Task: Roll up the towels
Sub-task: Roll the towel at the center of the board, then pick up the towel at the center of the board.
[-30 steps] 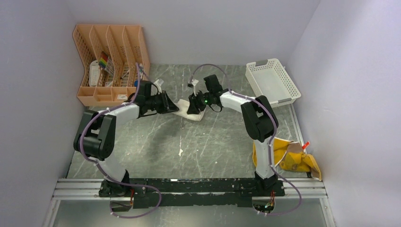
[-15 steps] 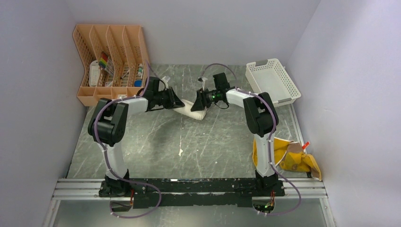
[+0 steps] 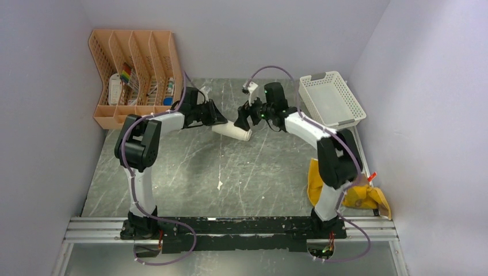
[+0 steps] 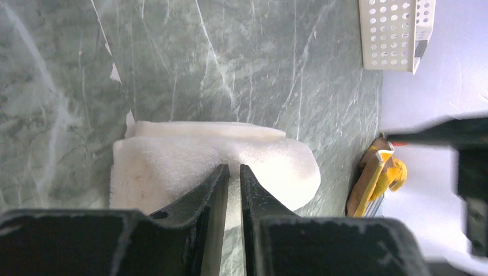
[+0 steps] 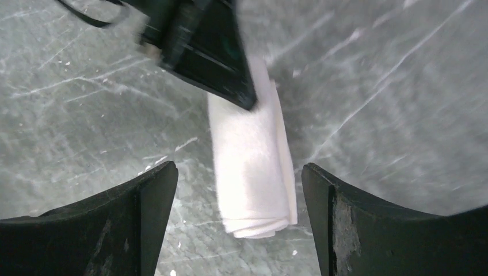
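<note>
The cream-white towel (image 3: 233,131) lies rolled into a short cylinder at the far middle of the table. My left gripper (image 3: 221,122) comes in from the left, and its narrow jaws (image 4: 233,167) are pinched on the roll's left end (image 4: 172,161). My right gripper (image 3: 241,122) hovers just above the roll's right end. In the right wrist view its open jaws (image 5: 239,167) straddle the roll (image 5: 253,167) without touching it. A mustard-yellow towel (image 3: 351,192) and a brown one (image 3: 359,181) lie crumpled at the table's right edge.
A white mesh basket (image 3: 332,98) stands at the far right. An orange desk organizer (image 3: 135,77) fills the far left corner. The right arm's upright link stands among the crumpled towels.
My right gripper has opened and let go of the roll, drawing back a little. Both grippers and the roll have shifted slightly toward the far side.
</note>
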### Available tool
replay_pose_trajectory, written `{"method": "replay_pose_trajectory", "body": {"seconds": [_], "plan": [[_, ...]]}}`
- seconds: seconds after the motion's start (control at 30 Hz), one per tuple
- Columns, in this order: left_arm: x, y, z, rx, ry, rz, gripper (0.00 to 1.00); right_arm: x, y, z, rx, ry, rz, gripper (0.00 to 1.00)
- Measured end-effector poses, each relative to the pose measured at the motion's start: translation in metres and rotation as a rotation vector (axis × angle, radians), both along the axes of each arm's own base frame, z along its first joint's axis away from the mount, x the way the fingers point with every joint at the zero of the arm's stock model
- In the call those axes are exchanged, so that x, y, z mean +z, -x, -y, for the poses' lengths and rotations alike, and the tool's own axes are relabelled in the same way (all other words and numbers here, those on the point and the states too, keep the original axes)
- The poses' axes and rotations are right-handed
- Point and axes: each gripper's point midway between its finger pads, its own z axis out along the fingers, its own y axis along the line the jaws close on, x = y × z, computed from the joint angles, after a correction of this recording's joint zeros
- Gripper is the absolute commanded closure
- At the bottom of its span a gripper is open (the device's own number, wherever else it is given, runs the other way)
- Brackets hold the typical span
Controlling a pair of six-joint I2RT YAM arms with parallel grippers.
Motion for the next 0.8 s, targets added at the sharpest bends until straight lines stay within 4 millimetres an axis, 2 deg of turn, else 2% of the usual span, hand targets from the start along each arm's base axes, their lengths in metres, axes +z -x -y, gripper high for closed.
{"method": "replay_pose_trajectory", "body": {"seconds": [0.1,0.2,0.27,0.33,0.47,0.53,0.63,0.8], "plan": [[-0.001,-0.006,0.003,-0.004,-0.005,0.003,0.75,0.038,0.014,-0.015,0.038,0.05,0.229,0.18],[-0.003,-0.013,0.006,-0.009,-0.008,0.005,0.75,0.047,0.033,-0.039,0.111,0.09,0.355,0.18],[-0.006,-0.015,0.007,-0.012,-0.012,0.001,0.75,0.037,0.037,-0.049,0.143,0.131,0.384,0.18],[-0.007,-0.017,0.008,-0.014,-0.016,-0.002,0.75,0.017,0.033,-0.049,0.15,0.195,0.39,0.18],[-0.008,-0.025,0.011,-0.02,-0.022,0.0,0.75,-0.027,0.02,-0.04,0.145,0.323,0.368,0.17],[-0.01,-0.03,0.013,-0.024,-0.025,0.004,0.75,-0.042,0.017,-0.035,0.144,0.37,0.361,0.18],[-0.011,-0.034,0.014,-0.028,-0.031,-0.001,0.75,-0.054,0.01,-0.031,0.14,0.419,0.375,0.18],[-0.012,-0.044,0.019,-0.037,-0.038,0.006,0.75,-0.063,-0.004,-0.027,0.116,0.478,0.418,0.19]]}}
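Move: The rolled white towel lies just under the left fingertips, its middle about 2 cm right, 1 cm back and 3 cm below that hand. From the open right hand, the same middle is some 4 cm left, 2 cm back and 8 cm below. The white basket stands about 31 cm right of the right hand and 9 cm farther out. The peach organizer is roughly 30 cm left of the left hand and 13 cm farther out. The rolled towel is worked forward by the left fingertips, which move across its top to the far edge, about 4.5 cm forward and slightly right. Meanwhile the wide-open right hand lifts back and to the left, then drops over 10 cm and comes forward again to straddle the roll, tipping its fingers down and rolling some 25 degrees, without closing. ##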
